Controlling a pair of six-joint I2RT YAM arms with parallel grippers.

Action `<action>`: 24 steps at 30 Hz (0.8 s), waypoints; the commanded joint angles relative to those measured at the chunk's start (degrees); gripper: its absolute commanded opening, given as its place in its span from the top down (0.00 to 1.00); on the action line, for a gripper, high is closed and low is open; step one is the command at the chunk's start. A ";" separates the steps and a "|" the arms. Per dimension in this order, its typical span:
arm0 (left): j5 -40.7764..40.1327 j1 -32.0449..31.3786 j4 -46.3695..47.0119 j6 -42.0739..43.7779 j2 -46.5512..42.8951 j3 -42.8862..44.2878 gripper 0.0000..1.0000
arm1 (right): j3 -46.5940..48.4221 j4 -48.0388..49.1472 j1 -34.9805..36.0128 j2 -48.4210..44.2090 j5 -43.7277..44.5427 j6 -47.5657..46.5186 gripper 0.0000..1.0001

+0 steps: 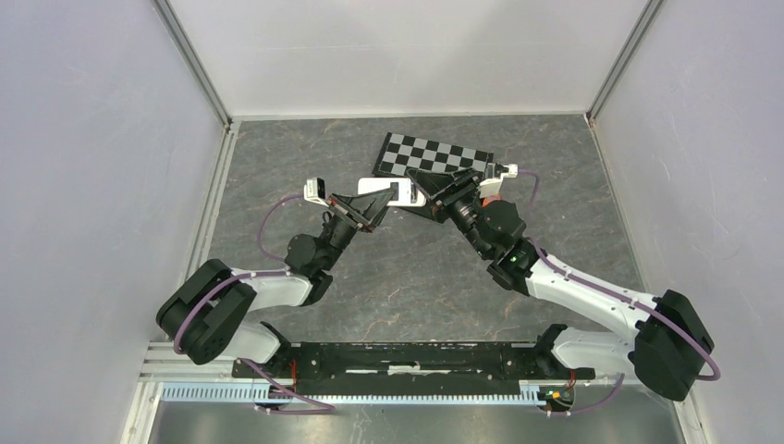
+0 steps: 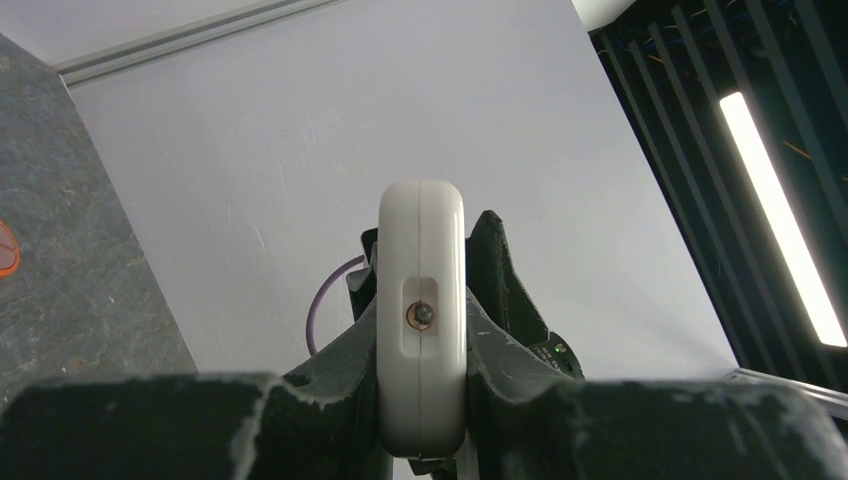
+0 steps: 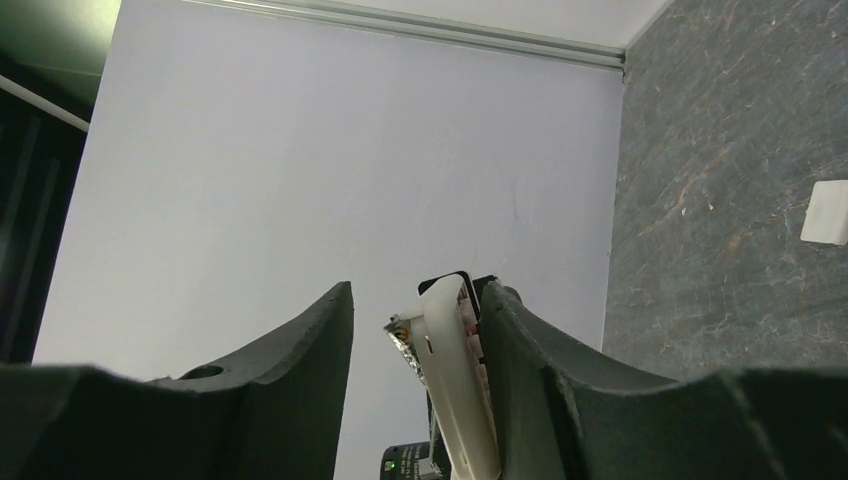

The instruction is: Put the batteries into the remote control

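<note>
A white remote control (image 1: 393, 191) hangs in the air over the middle of the table. My left gripper (image 1: 367, 211) is shut on one end of it. In the left wrist view the remote control (image 2: 421, 300) shows end-on, clamped between both fingers of the left gripper (image 2: 421, 400). My right gripper (image 1: 434, 191) reaches round the other end. In the right wrist view the remote control (image 3: 455, 385) leans against one finger (image 3: 520, 350) of the right gripper (image 3: 418, 292), with a clear gap to the other finger, so the jaws stand open. A battery shows at the remote control's open compartment.
A black-and-white checkerboard (image 1: 434, 155) lies flat at the back of the dark stone-patterned table (image 1: 398, 287). A small white flat piece (image 3: 826, 212) rests on the table. An orange item (image 2: 5, 250) shows at the edge of the left wrist view. Pale walls close in three sides.
</note>
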 commanded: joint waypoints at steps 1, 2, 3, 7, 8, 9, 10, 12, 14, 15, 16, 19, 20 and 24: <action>0.27 -0.31 3.28 1.70 0.42 1.72 0.98 | 0.62 3.73 -0.29 0.60 -1.34 1.46 0.48; 0.23 -0.37 3.32 1.66 0.55 1.79 0.98 | 0.54 3.98 -0.38 0.68 -1.56 1.55 0.50; 0.24 -0.37 3.28 1.60 0.65 1.94 0.98 | 0.53 4.11 -0.45 0.80 -1.80 1.70 0.52; 0.01 -0.41 3.28 1.75 0.61 2.26 0.98 | 0.19 4.79 -0.56 0.98 -2.93 1.89 0.60; -0.06 -0.37 3.28 1.75 0.66 2.34 0.98 | 0.18 4.87 -0.56 0.96 -3.18 1.91 0.61; -0.15 -0.39 3.28 1.75 0.66 2.54 0.98 | 0.18 4.94 -0.56 1.01 -3.47 1.73 0.62; -0.44 -0.37 3.28 1.68 0.78 2.83 0.98 | 0.18 5.09 -0.56 1.07 -3.73 1.43 0.64; -0.66 -0.41 3.30 1.25 1.12 4.02 0.98 | 0.13 5.54 -0.60 1.22 -4.14 1.02 0.66; -0.21 -0.41 3.29 1.49 1.27 5.50 0.98 | 0.10 5.79 -0.56 1.44 -4.62 0.87 0.67; -0.09 -0.37 3.28 1.40 1.50 6.00 0.98 | 0.03 5.95 -0.56 1.51 -4.84 0.80 0.67; -0.03 -0.37 3.28 1.35 1.71 6.50 0.98 | -0.06 6.22 -0.56 1.56 -5.03 0.77 0.67; -0.07 -0.37 3.28 1.22 2.43 7.25 0.98 | 0.08 6.35 -0.56 1.66 -5.92 0.17 0.70; -0.03 -0.37 3.31 1.09 2.61 7.51 0.98 | 0.05 6.30 -0.56 1.58 -6.08 -0.04 0.72; -0.04 -0.37 3.28 0.70 3.15 8.23 0.98 | -0.50 6.11 -0.56 1.51 -6.70 -0.42 0.79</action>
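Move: The left hand still holds the white remote control up in the air near its middle, battery side up, so its middle lies practically at the left fingers. From the right hand, whose fingers already straddle the free right end, that middle is about 5 cm left, 1 cm back and 1 cm below. Some 30 cm beneath the right hand, the checkered board lies 13 cm ahead and 2 cm right, the orange tape roughly 7 cm ahead and 15 cm right. The right hand almost stays in place while its half-open fingers close to a narrower gap, one above and one below, until they pinch the remote control's right end at the battery compartment and stop on its thickness. The left hand keeps its hold and, slowly at first, carries the remote control up about 2.5 cm, with slight drift forward and right near the end; after a tiny dip the right hand rises along with it, about 1.5 cm in all, fingers tipping up slightly. ##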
